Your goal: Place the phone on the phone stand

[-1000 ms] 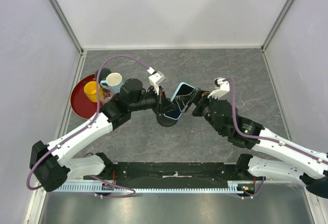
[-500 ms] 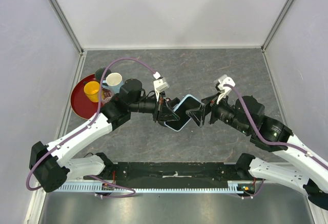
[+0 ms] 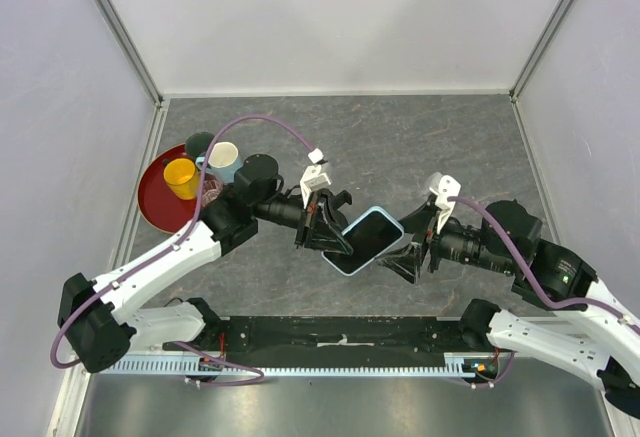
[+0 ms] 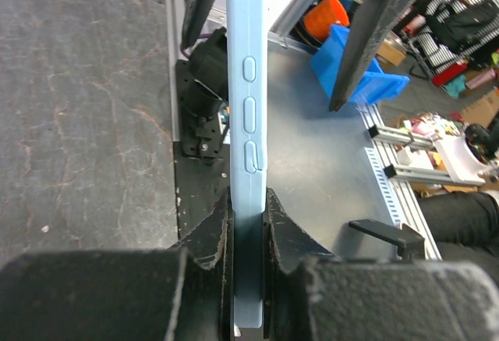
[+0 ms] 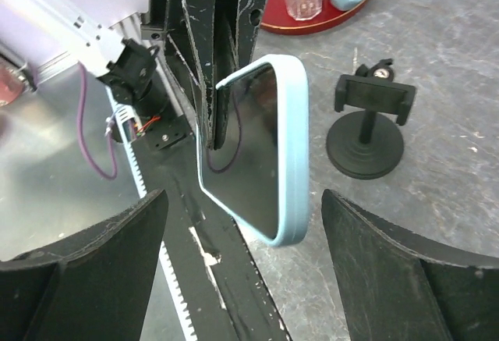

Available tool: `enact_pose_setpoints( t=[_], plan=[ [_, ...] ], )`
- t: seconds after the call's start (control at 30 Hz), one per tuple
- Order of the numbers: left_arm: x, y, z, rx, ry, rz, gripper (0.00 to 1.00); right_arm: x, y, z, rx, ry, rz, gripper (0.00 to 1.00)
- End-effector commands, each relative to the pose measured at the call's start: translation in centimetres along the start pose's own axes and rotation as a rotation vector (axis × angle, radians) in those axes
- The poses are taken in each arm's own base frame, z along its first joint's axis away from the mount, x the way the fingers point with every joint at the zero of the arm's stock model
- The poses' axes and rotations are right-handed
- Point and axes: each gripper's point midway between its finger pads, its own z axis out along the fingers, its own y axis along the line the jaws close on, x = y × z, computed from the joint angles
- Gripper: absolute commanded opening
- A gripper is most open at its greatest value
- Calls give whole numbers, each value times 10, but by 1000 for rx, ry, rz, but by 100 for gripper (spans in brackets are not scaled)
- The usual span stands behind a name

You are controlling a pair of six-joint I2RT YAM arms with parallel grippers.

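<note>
The phone (image 3: 367, 237), black screen in a light blue case, is held above the table by one short end. My left gripper (image 3: 335, 232) is shut on it; in the left wrist view the fingers (image 4: 214, 228) pinch the case's edge (image 4: 248, 83). My right gripper (image 3: 405, 245) is open, its jaws wide apart on either side of the phone's free end (image 5: 249, 146) and not touching it. The phone stand (image 5: 365, 126), black with a disc base and clamp cradle, stands on the table beyond the phone in the right wrist view. In the top view it is partly hidden.
A red tray (image 3: 155, 202) at the left holds a yellow cup (image 3: 180, 175), a white cup (image 3: 222, 157) and a dark cup (image 3: 200, 143). The arms' black mounting plate (image 3: 340, 332) runs along the near edge. Pale walls enclose the table.
The phone has moved down and to the right in the left gripper. The right arm has drawn back to the right and its jaws now stand open off the phone.
</note>
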Motion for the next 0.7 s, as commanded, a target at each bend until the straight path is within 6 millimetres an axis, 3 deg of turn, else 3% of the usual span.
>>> enact_pose_setpoints(
  t=[0.0,0.13,0.27,0.3,0.43,0.53,0.67],
  plan=[
    [-16,-34,2,147,-20,165,2,5,17,0,-105,22,-27,86],
    [-9,-40,7,162,-9,185,2,-8,23,-5,-128,-47,2,86],
    [-8,-41,8,167,-3,190,2,-4,28,-1,-149,-20,63,83],
    [-6,-42,9,169,0,188,2,-4,28,2,-150,-18,71,81],
    [-5,-43,10,176,8,182,2,-4,29,9,-159,-20,92,55],
    [-2,-43,12,173,18,186,2,-3,27,13,-152,-7,76,48],
    [-1,-45,13,177,27,196,2,-12,35,10,-196,-20,49,52]
  ],
)
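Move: The phone is still pinched in the left gripper, its middle about 4 cm to the right of that hand, 1 cm ahead and level. From the open right hand the phone's middle lies some 6 cm left, about 1 cm ahead and level. The phone stand stands on the table roughly 12 cm ahead of the left hand, 4 cm to its left and 20 cm below. Keep the phone pinched and draw the left gripper back about 3.5 cm, turning it slightly clockwise. Follow with the right gripper, first back about 2 cm, then left by roughly as much so that its jaws straddle the phone's free right end, closing them to about half open from nearly full as it goes in. ##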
